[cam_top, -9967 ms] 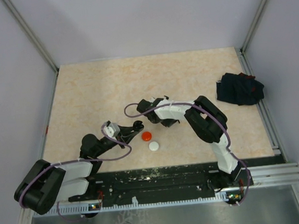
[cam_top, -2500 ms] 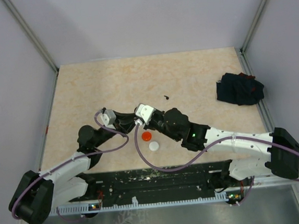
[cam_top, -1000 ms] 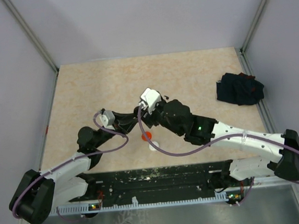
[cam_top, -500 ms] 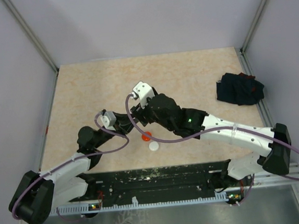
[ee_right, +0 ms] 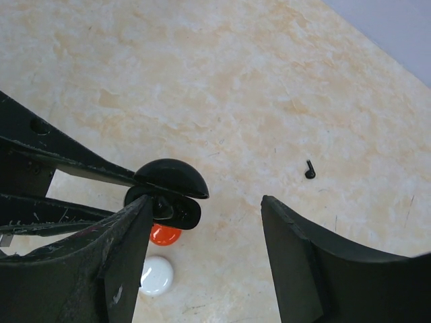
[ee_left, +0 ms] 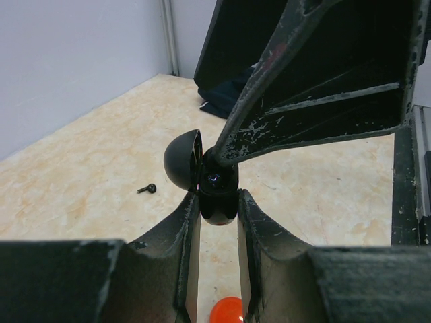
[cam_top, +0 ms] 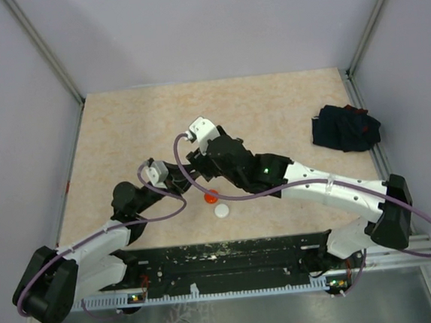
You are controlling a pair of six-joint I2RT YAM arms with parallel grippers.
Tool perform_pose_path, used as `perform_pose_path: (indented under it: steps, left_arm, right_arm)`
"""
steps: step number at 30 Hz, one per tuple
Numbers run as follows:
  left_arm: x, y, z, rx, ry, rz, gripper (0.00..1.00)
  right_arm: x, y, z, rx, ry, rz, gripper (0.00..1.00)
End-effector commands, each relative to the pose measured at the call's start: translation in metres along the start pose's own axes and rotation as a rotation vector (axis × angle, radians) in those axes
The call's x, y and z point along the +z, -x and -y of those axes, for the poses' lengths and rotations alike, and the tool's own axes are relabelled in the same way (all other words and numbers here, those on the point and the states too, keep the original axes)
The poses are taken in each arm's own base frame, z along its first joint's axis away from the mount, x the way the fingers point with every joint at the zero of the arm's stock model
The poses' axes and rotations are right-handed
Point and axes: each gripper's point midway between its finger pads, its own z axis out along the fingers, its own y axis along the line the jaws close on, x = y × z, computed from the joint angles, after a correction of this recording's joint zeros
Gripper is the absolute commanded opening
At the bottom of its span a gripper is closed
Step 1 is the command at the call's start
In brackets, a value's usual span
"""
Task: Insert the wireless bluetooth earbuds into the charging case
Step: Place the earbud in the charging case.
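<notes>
My left gripper (ee_left: 217, 204) is shut on the lower half of a small black charging case (ee_left: 217, 196), held above the table with its domed lid (ee_left: 180, 165) swung open. Something dark and glossy sits in the case's body; I cannot tell what it is. My right gripper (ee_right: 205, 202) hangs open over the case (ee_right: 168, 192), empty, one fingertip (ee_left: 222, 149) resting at the case's opening. One black earbud (ee_right: 309, 170) lies loose on the table beyond the case, also seen as a small stemmed earbud (ee_left: 147, 189) in the left wrist view. In the top view the right arm covers the case.
A red disc (cam_top: 211, 197) and a white disc (cam_top: 221, 211) lie on the table just below the held case. A dark navy cloth bundle (cam_top: 345, 127) sits at the right edge. Metal rails run along the table's sides.
The right arm has swung left and settled over the case, its jaws a little wider than a second ago. The left arm and the case have risen.
</notes>
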Motion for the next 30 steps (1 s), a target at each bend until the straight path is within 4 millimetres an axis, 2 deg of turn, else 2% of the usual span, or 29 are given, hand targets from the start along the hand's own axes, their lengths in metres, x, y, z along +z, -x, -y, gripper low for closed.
perform_pose_path:
  steps: [1,5,10,17,19,22,24,30]
  left_arm:
    - [0.001,0.009,0.005,0.05,-0.031,0.025,0.0]
    - [0.001,0.007,0.004,0.073,-0.021,0.011,0.0]
    - [0.001,0.007,0.004,0.083,-0.02,0.01,0.0]
    - [0.0,0.006,0.006,0.064,-0.021,0.022,0.0]
    - [-0.001,0.003,0.005,0.046,-0.011,0.023,0.0]
    - [-0.003,-0.004,0.001,0.004,0.02,0.011,0.0]
    - [-0.006,-0.01,-0.001,-0.02,0.043,0.006,0.0]
    - [-0.012,-0.028,-0.005,-0.06,0.062,-0.037,0.0]
  right_arm:
    - [-0.002,0.023,0.018,0.061,-0.1,0.024,0.66]
    - [-0.001,0.02,0.021,0.07,-0.127,-0.01,0.66]
    - [0.002,0.015,0.015,0.072,-0.106,-0.046,0.66]
    - [-0.008,0.03,0.005,0.09,-0.015,0.006,0.66]
    - [-0.015,0.037,0.008,0.094,0.008,0.034,0.66]
    - [-0.02,0.037,0.023,0.123,0.026,0.053,0.66]
    - [-0.02,0.032,0.043,0.146,0.01,0.05,0.66]
    - [-0.003,-0.002,0.085,0.181,-0.053,-0.003,0.65]
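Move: The loose black earbud on the table lies about 16 cm ahead and 10 cm right of the right hand, some 22 cm below it. The open charging case in the left fingers is about 3 cm left, 1 cm back and 2 cm below. The red case is 3 cm back and 1 cm left, the white one 8 cm back and 3 cm right, both on the table. From the left hand, that earbud is some 18 cm ahead, 15 cm right and 19 cm down. Barely shifting at first, the right hand keeps one fingertip on the earbud in the case, nudging about 1 cm forward and back with a slight dip; then it comes free and sweeps quickly right and forward, rising slightly, about 7 cm towards the loose earbud, fingers still open. The left hand keeps its grip on the case and, as the right leaves, lowers it about 3 cm. ##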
